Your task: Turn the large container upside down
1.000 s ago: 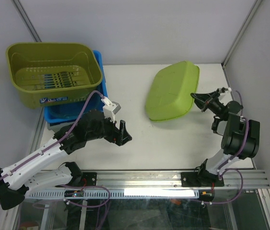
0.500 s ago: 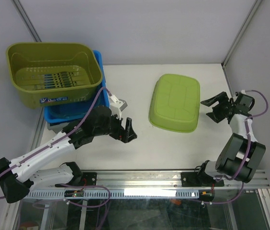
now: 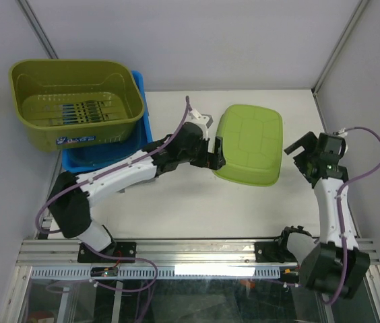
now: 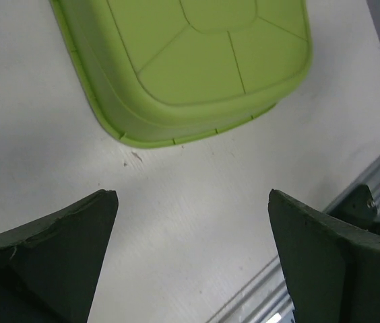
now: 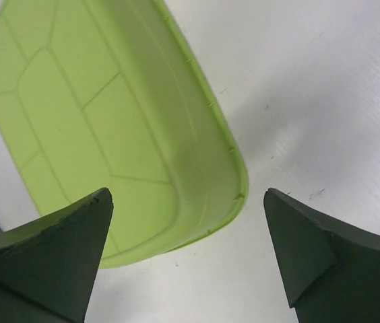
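The large container (image 3: 247,145) is a lime-green tub lying bottom up on the white table, its ribbed base facing the camera. It fills the top of the left wrist view (image 4: 197,60) and the upper left of the right wrist view (image 5: 75,114). My left gripper (image 3: 217,153) is stretched out to the tub's left edge and stands open, with only bare table between its fingers (image 4: 191,195). My right gripper (image 3: 299,158) hangs just right of the tub, open and apart from it, with the tub's corner showing below its fingers (image 5: 186,193).
An olive-green slotted basket (image 3: 75,101) rests on a blue bin (image 3: 82,158) at the back left. A metal rail (image 3: 203,252) runs along the near edge. A slanted frame post (image 3: 338,47) and the wall close the right side.
The tub dropped from standing tilted on its edge to lying flat, bottom up. My right gripper opened, let go and drew back. My left arm reached from the table's left to the tub's left edge.
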Tool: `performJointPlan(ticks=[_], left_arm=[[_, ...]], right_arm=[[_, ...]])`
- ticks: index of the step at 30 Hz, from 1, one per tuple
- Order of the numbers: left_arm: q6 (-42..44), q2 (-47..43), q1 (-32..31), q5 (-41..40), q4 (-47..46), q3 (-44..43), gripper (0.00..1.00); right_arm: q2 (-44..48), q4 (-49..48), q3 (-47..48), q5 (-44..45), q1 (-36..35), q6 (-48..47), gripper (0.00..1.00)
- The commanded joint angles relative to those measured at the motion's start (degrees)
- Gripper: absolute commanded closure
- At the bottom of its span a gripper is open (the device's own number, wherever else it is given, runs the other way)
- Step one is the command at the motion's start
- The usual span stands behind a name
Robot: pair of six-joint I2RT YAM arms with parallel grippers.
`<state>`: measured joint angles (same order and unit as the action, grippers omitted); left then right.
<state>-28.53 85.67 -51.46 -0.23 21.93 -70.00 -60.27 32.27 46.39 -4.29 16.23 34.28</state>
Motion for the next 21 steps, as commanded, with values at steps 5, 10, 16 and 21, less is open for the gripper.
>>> performJointPlan(ticks=[5,10,16,21], left_arm=[[-2.4,20.4,1.1,-10.4,-3.8,-18.7,0.01],[-6.3,29.3,6.0,-4.2,-3.6,-26.4,0.01],[-6.6,39.9,6.8,2.7,-2.4,-35.3,0.01],[-7.7,48.2,5.7,14.6,-8.1,-44.1,0.01]], right_arm=[[14.7,8.2,1.4,17.0,-11.5,11.0,0.01],[18.0,14.3,3.2,18.8,-11.7,9.0,0.01],[22.8,17.4,3.2,17.5,-11.7,8.4,0.01],[26.3,19.6,4.1,17.7,-11.6,8.4,0.01]])
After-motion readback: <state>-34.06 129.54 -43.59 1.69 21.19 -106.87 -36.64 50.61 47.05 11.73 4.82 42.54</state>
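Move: The light green large container already lies upside down on the table. Its middle is about 11 cm ahead of the open left hand, 13 cm to its right and 14 cm below. Off to that hand's left stand the blue tub, some 38 cm left and 12 cm ahead, and the olive container on top of it, about 45 cm left and 12 cm ahead. From the right hand, the large container's middle is roughly 7 cm ahead, 16 cm left and 10 cm down. The left hand sweeps forward about 16 cm while sinking some 10 cm and drifting right, its wrist turning slightly counter-clockwise and tipping down, until its wide-open fingers come down on the left long side of the upturned large container, one finger at the side wall and one over the bottom panel. The right hand, also open and holding nothing, backs off towards its base by about 8 cm and rises some 5 cm, away from the container. ##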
